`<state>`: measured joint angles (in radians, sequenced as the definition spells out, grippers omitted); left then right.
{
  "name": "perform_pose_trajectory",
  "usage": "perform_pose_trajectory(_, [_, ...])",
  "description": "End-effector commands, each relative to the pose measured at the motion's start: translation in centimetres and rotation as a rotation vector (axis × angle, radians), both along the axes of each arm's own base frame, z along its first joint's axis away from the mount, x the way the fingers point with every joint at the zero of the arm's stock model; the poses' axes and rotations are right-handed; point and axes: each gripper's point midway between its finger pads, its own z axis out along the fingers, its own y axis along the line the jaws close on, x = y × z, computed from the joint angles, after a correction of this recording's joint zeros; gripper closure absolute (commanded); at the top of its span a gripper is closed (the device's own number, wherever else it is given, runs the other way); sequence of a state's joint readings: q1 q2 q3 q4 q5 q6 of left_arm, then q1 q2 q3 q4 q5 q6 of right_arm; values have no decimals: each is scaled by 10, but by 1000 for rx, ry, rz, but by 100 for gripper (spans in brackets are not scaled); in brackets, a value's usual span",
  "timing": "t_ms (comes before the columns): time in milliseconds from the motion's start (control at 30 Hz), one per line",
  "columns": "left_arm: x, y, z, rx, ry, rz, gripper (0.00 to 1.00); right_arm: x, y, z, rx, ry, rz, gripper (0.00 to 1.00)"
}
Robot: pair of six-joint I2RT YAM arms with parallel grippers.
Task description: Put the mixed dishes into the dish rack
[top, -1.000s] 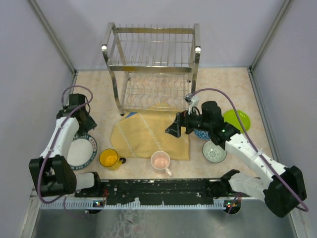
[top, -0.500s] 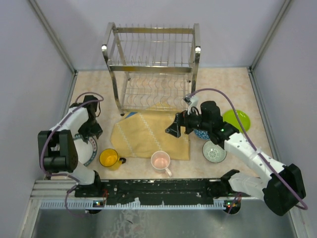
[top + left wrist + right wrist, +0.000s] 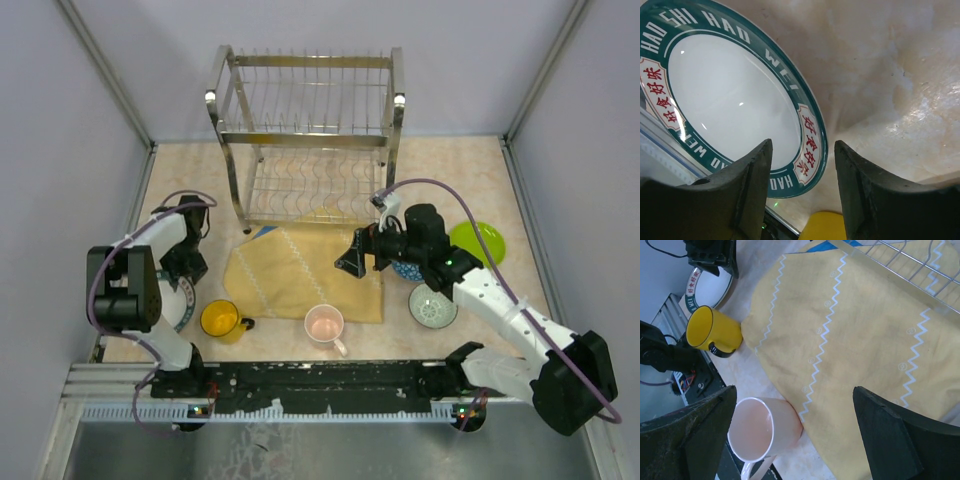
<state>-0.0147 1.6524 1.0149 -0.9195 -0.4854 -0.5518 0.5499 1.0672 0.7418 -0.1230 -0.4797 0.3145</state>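
Observation:
The white plate (image 3: 730, 100) with a dark green lettered rim lies flat at the table's left (image 3: 181, 303). My left gripper (image 3: 803, 145) is open and straddles its rim, one finger over the white centre and the other outside; in the top view it (image 3: 188, 265) is at the plate's far right edge. The yellow mug (image 3: 218, 319) and pale pink mug (image 3: 324, 324) stand near the front. My right gripper (image 3: 795, 390) hangs wide open above the cloth and the pink mug (image 3: 762, 432). The dish rack (image 3: 310, 140) stands at the back, with no dishes showing in it.
The yellow patterned cloth (image 3: 300, 270) is spread in front of the rack. A blue patterned bowl (image 3: 408, 270) sits partly under the right arm. A grey-green bowl (image 3: 433, 306) and a lime-green plate (image 3: 480, 240) lie to the right. Walls close in both sides.
My left arm has folded in and its gripper has come down over the plate's rim. The right arm has stayed still.

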Motion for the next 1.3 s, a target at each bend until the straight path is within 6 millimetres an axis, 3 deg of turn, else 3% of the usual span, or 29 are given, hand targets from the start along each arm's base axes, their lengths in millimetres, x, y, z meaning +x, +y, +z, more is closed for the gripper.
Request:
perform_pose_trajectory(0, [6,-2,-5,18,-3,-27,41,5,4,24,31,-80,11,0])
perform_pose_trajectory(567, [1,8,-9,119,100,-60,54,7,3,20,24,-82,-1,0])
perform_pose_trajectory(733, [3,7,-13,119,119,-70,69,8,2,20,21,-84,-8,0])
perform_pose_trajectory(900, [14,3,-12,95,94,-87,100,8,0,19,16,-84,-12,0])
perform_pose_trajectory(1100, [32,-7,-6,41,62,-116,100,8,0,19,10,-84,-14,0])
perform_pose_trajectory(1267, [57,-21,24,-14,-14,-150,100,7,3,20,25,-83,3,0])
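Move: The left hand hangs open over the near-side rim of the blue-green-edged plate, its fingers either side of the forward-right edge; the plate's middle lies about 6 cm to its left, 6 cm back and 3 cm below. The yellow mug stands some 9 cm to the hand's right and 10 cm back, and the yellow towel is centred roughly 28 cm right, 2 cm ahead. From the right hand the plate is about 44 cm left, 7 cm back and 18 cm below. The left hand eases down about 1.5 cm over the plate's forward-right rim, its fingertips swinging some 10 degrees to the left and back, and closes its half-open fingers fully, one pad inside the rim and one outside, pinching the thin edge. Still holding it, the hand then lifts about 2.5 cm and, late on, carries the rim some 2 cm forward. ##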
